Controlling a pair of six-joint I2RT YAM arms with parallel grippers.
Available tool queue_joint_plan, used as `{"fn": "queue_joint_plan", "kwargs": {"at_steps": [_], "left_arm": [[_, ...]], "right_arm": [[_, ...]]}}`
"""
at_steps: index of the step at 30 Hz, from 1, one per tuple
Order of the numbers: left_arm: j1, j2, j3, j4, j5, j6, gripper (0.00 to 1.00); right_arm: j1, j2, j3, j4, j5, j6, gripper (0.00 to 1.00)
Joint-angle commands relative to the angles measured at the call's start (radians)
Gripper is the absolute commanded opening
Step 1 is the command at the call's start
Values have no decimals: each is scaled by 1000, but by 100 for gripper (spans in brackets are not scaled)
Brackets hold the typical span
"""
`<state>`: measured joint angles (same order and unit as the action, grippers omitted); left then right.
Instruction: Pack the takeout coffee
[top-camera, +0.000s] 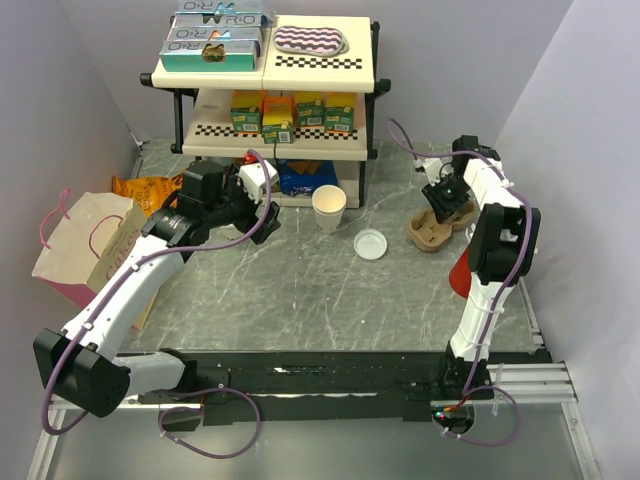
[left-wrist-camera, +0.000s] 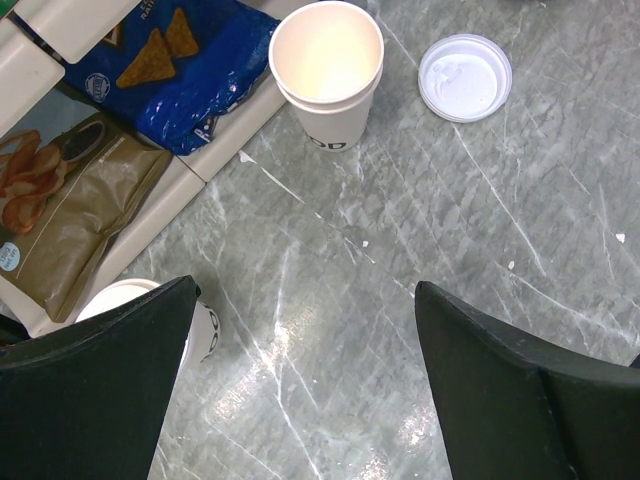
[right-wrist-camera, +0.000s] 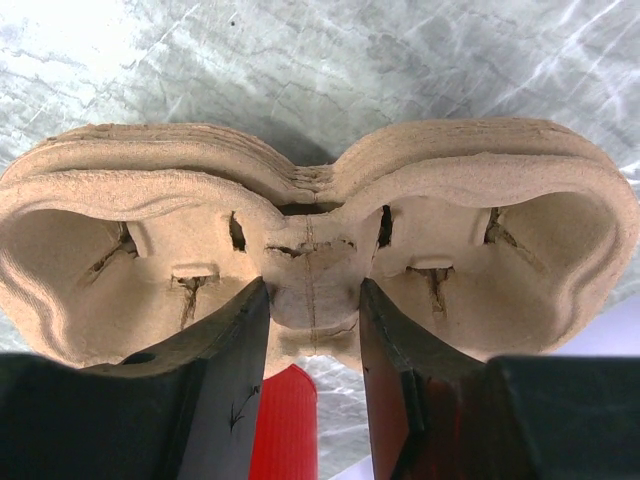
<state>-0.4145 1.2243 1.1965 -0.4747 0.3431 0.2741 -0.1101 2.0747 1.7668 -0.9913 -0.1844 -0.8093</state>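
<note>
The takeout coffee, a cream cup with a white lid, stands by the shelf's foot and is half hidden behind my left finger. My left gripper hangs open over bare table just right of it; in the top view the gripper covers the cup. My right gripper is shut on the centre post of a brown pulp cup carrier, one finger in each pocket. The carrier lies at the right of the table under that gripper.
A stack of lidless cream cups and a loose white lid sit mid-table. A red cup stands near the right arm. A paper bag is at left, and a snack shelf stands behind.
</note>
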Motion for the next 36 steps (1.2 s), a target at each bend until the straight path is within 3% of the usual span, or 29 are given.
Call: {"fn": "queue_joint_plan", "kwargs": {"at_steps": [1,8,10,15,19,23,25,26,27,30,33,36], "left_arm": [[3,-8,37,44,23,-3,97],[3,0,54,45,34,0,98],[5,1,55,47,46,-1,98],[5,-2,58,38,69,0,98],[5,-5,51,30,79,10,99],[5,-6,51,34,79,7,98],[3,-5,54,36,77,5,98],[3,0,55,36,79,7,98],[5,1,55,38,82,8,98],[5,6,61,38,86,2,98],[3,6,64,35,88,4,98],[3,4,60,36,89,1,98]], "right_arm": [[-8,-109,13,25,11,-8,35],[-10,-159,6,31,-3,15,33],[-16,-130,52,-71,-93,-8,33],[-26,-76,101,-99,-87,12,33],[-13,-97,64,-63,40,-31,27],[-13,-151,19,40,94,-38,30],[-29,-143,92,-70,-105,-30,25],[-33,-134,109,-111,-154,-33,17],[-31,-127,111,-86,-118,20,0],[-36,-98,117,-66,-79,100,0],[-85,-50,221,-163,-249,170,0],[-83,-50,249,-167,-214,187,0]]}}
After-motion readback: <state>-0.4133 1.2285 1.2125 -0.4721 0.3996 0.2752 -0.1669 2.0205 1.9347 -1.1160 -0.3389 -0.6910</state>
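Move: The right gripper already pinches the middle ridge of the upper cardboard cup carrier, with another nested about 3 cm below its fingertips. From this hand, the loose lid lies some 20 cm left and 6 cm back, the red straw cup about 7 cm right and 12 cm back, and the empty paper cups roughly 30 cm left and 2 cm ahead. From the left gripper, the carriers are about 45 cm right, 12 cm ahead and 21 cm below. Keep the right gripper shut on the upper carrier's ridge and raise it about 4.5 cm, tipping the fingers slightly forward. Shake it side to side by a centimetre or two, a touch left, then right, then left again, to work the nested carrier loose. Then lift to about 7 cm in all, rolling the hand's left side up some 10 degrees with a slight clockwise turn. ##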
